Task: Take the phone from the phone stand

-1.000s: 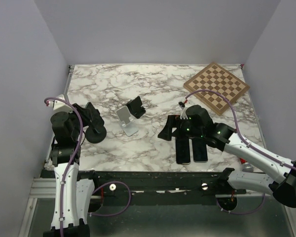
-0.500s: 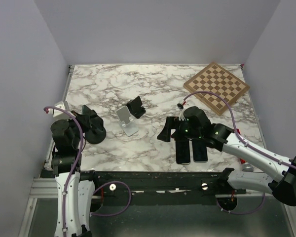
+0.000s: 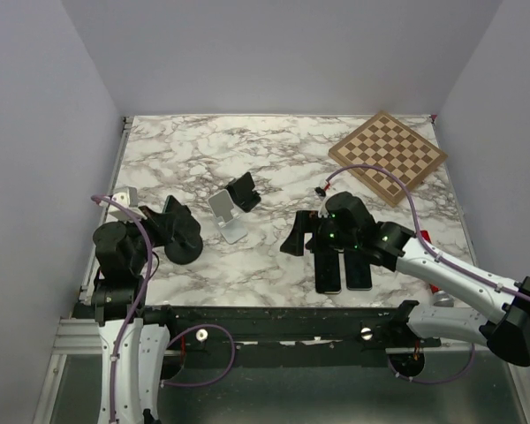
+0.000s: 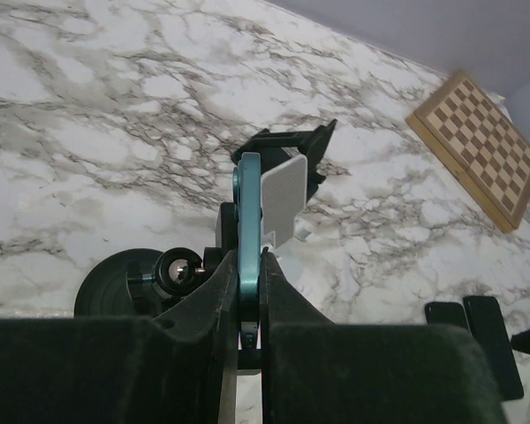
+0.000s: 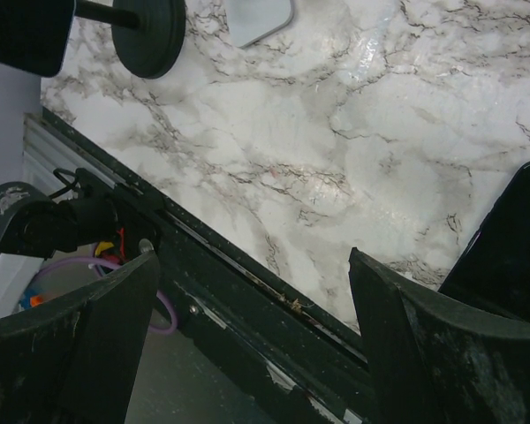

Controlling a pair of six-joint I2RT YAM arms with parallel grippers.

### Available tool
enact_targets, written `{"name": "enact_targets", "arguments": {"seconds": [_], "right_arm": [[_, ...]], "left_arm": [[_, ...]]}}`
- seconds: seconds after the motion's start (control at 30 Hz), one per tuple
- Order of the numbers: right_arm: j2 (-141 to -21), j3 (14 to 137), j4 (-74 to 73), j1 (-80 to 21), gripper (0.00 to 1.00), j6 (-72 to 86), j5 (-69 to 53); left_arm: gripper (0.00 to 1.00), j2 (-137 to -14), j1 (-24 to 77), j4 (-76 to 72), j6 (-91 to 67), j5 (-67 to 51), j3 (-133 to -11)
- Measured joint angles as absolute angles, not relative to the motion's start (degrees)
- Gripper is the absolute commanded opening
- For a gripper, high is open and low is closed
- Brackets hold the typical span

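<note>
In the left wrist view a teal phone [image 4: 248,203] stands edge-on, and my left gripper [image 4: 249,252] is shut on it, one black finger [image 4: 194,309] against each face. Just to its left is the black phone stand [image 4: 115,283] with its round base and ring joint. From above, the left gripper [image 3: 172,225] sits over that round-based phone stand [image 3: 185,247] at the table's left and covers only part of the phone. My right gripper [image 3: 300,234] hangs open near the front edge; between its fingers [image 5: 252,261] only marble and the table's rail show.
A white stand [image 3: 227,215] and a small black stand [image 3: 244,191] sit mid-table, just beyond the phone. Two black phones [image 3: 329,269] [image 3: 358,268] lie flat under the right arm. A wooden chessboard [image 3: 387,156] occupies the back right corner. Grey walls enclose the table.
My left gripper closed onto the teal phone, and the left arm swung lower and slightly right over the round-based stand. The right arm barely moved.
</note>
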State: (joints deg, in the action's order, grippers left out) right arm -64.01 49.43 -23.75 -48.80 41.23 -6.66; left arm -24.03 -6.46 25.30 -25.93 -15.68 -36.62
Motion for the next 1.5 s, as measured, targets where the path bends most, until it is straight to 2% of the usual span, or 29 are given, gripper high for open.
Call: {"name": "enact_targets", "arguments": {"seconds": [0.4,0.6,0.9,0.97,1.07,1.17,1.3,1.4,1.5], "right_arm": [[-66.8,49.4,-22.7,-50.2,0.95,41.8,-6.3],[-68.6,49.4,-22.1,-53.1,0.95,42.2,-4.1],[-69.5,51.7,-20.1,-60.1,0.95,42.4,3.9],[-69.4,52.3,-19.4,-62.2,0.95,42.5,6.7],[-69.2,53.3,-19.0,-66.2,0.95,42.7,11.6],[-69.2,54.8,-18.8,-70.5,0.95,42.6,16.6],[-69.2,56.0,-16.1,-75.8,0.95,41.6,21.9],[-69.7,57.4,-15.3,-77.2,0.95,41.0,23.6],[-71.7,60.4,-15.0,-77.7,0.95,40.4,25.8]], "left_arm": [[0.00,-23.6,-1.4,26.8,-25.0,-33.8,-36.3],[0.00,-24.8,1.3,20.8,-26.0,-43.2,-33.4],[0.01,-32.5,14.8,7.9,-29.5,-46.9,-31.1],[0.15,-33.9,15.6,6.3,-29.9,-47.1,-31.1],[0.39,-35.3,15.9,5.9,-29.6,-47.2,-31.5],[0.54,-36.0,15.9,7.5,-28.7,-47.0,-32.7],[0.81,-34.9,16.0,10.0,-28.1,-46.0,-32.9],[0.87,-32.2,16.0,11.0,-27.9,-44.5,-32.9],[0.89,-29.0,16.0,13.1,-27.6,-41.9,-32.9]]}}
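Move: The left hand already grips the phone, whose middle is about 4 cm ahead and 1 cm right; its round black stand's base lies some 8 cm ahead, 3 cm left and 20 cm below. It is bound for a spot about 5 cm back and 17 cm right. The white stand is roughly 14 cm ahead, 11 cm right, 16 cm below. From the right hand, the gripped phone is level fore-and-aft, about 31 cm left and 6 cm higher. Left hand drags phone and stand about 16 cm right, turning 50 degrees clockwise, then opens; right rises leftward towards them. ##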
